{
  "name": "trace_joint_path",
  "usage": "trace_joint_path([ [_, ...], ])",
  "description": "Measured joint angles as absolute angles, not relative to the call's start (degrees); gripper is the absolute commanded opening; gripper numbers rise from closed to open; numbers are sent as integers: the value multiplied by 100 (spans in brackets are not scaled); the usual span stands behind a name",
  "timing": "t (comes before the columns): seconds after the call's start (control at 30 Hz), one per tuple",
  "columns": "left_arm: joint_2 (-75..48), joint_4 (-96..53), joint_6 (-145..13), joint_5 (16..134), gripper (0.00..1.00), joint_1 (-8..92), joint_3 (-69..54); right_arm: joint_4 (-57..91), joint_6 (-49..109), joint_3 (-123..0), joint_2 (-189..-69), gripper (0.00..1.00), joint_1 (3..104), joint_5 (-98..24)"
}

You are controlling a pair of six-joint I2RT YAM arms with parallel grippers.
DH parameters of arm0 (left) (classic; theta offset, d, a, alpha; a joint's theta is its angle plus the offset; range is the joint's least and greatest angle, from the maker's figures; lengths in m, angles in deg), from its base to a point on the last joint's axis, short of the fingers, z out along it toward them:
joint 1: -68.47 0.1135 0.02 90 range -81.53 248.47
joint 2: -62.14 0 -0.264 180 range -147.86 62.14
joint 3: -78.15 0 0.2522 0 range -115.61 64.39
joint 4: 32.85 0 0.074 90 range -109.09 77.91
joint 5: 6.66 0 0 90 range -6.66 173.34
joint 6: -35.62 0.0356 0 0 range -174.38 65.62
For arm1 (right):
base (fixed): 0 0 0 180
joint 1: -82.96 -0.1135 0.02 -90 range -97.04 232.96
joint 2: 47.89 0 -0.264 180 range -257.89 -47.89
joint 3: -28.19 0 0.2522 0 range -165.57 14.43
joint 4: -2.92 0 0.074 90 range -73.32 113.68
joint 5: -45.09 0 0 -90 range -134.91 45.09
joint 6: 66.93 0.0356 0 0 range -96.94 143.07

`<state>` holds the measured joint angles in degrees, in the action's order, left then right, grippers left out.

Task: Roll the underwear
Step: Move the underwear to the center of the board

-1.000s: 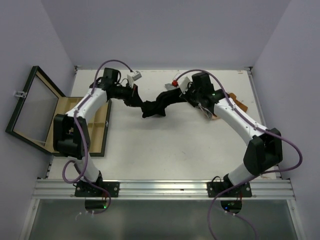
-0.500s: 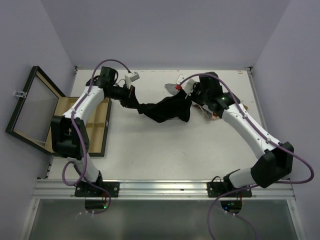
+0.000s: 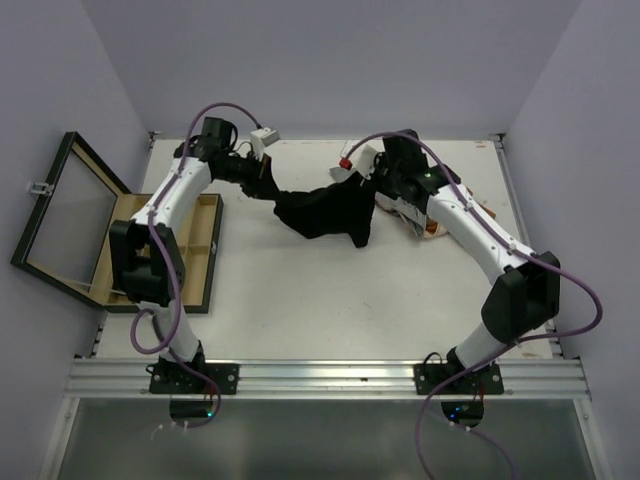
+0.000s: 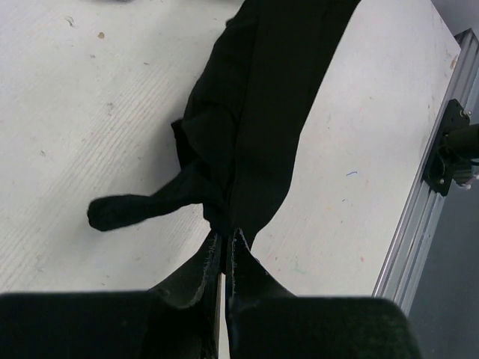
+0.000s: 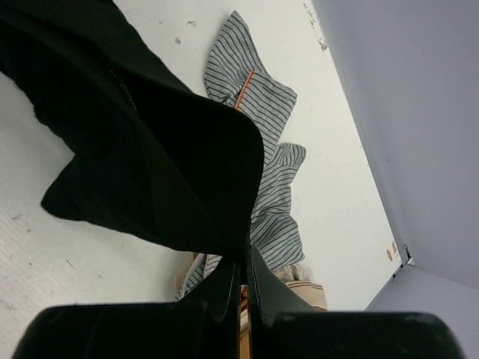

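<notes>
A black underwear [image 3: 325, 210] hangs spread between my two grippers above the back middle of the table. My left gripper [image 3: 268, 186] is shut on its left corner; in the left wrist view the left gripper [image 4: 226, 236] pinches the black underwear [image 4: 254, 112], which stretches away with a loose end drooping left. My right gripper [image 3: 368, 186] is shut on the right corner, and the right wrist view has the right gripper [image 5: 245, 259] clamped on the black underwear [image 5: 150, 149]. A grey striped underwear [image 5: 262, 97] lies on the table below it.
A small pile of garments [image 3: 428, 224] lies under the right arm, with an orange-brown piece [image 3: 485, 212] at the right edge. The compartmented wooden box [image 3: 195, 255] with its glass lid [image 3: 65, 215] swung open sits at the left. Table [image 3: 330, 300].
The black underwear has opened from a twisted bunch into a wider hanging sheet. Both grippers kept their hold, and the right arm swung out to the right and back.
</notes>
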<state>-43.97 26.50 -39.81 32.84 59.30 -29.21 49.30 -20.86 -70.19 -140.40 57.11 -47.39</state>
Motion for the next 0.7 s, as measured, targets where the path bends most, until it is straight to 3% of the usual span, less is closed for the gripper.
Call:
trace_joint_path([
  [0.17, -4272, 2820, -3819, 3319, 0, 5945, -2831, 5199, -2081, -7161, -13799, 0, 5711, -4717],
  [0.3, -3575, 3047, -3522, 3192, 0, 5943, -1972, 5829, -2068, -7012, -13119, 0, 5705, -4470],
  [0.57, -1730, 4013, -2914, 2451, 0, 5904, -455, 7564, -1856, -6398, -10912, 1, 5403, -3004],
  [0.7, -1247, 3928, -3273, 2191, 0, 5818, -274, 7992, -1773, -6177, -10575, 0, 5420, -2543],
])
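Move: Both hands hold the underwear clear of the board. The board's centre, its goal, lies about 10 cm back, 9 right and 18 below the left hand, and some 14 cm back, 12 left and 21 below the right hand. The striped cloth lies almost beneath the right hand, roughly 3 cm farther out; the brown cloth is about 16 cm right of that hand and 3 cm back. The compartment box sits 22 cm left of the left hand, 10 cm back. Still pinching the underwear at its two ends, both hands swing it back towards the bases through the air, the left by about 18 cm, the right by about 22 cm and rising a little. After a slow start they speed up and then ease off; the right wrist turns some 25 degrees, mostly counter-clockwise with a roll and a tip downward, the left roughly 10 clockwise. ##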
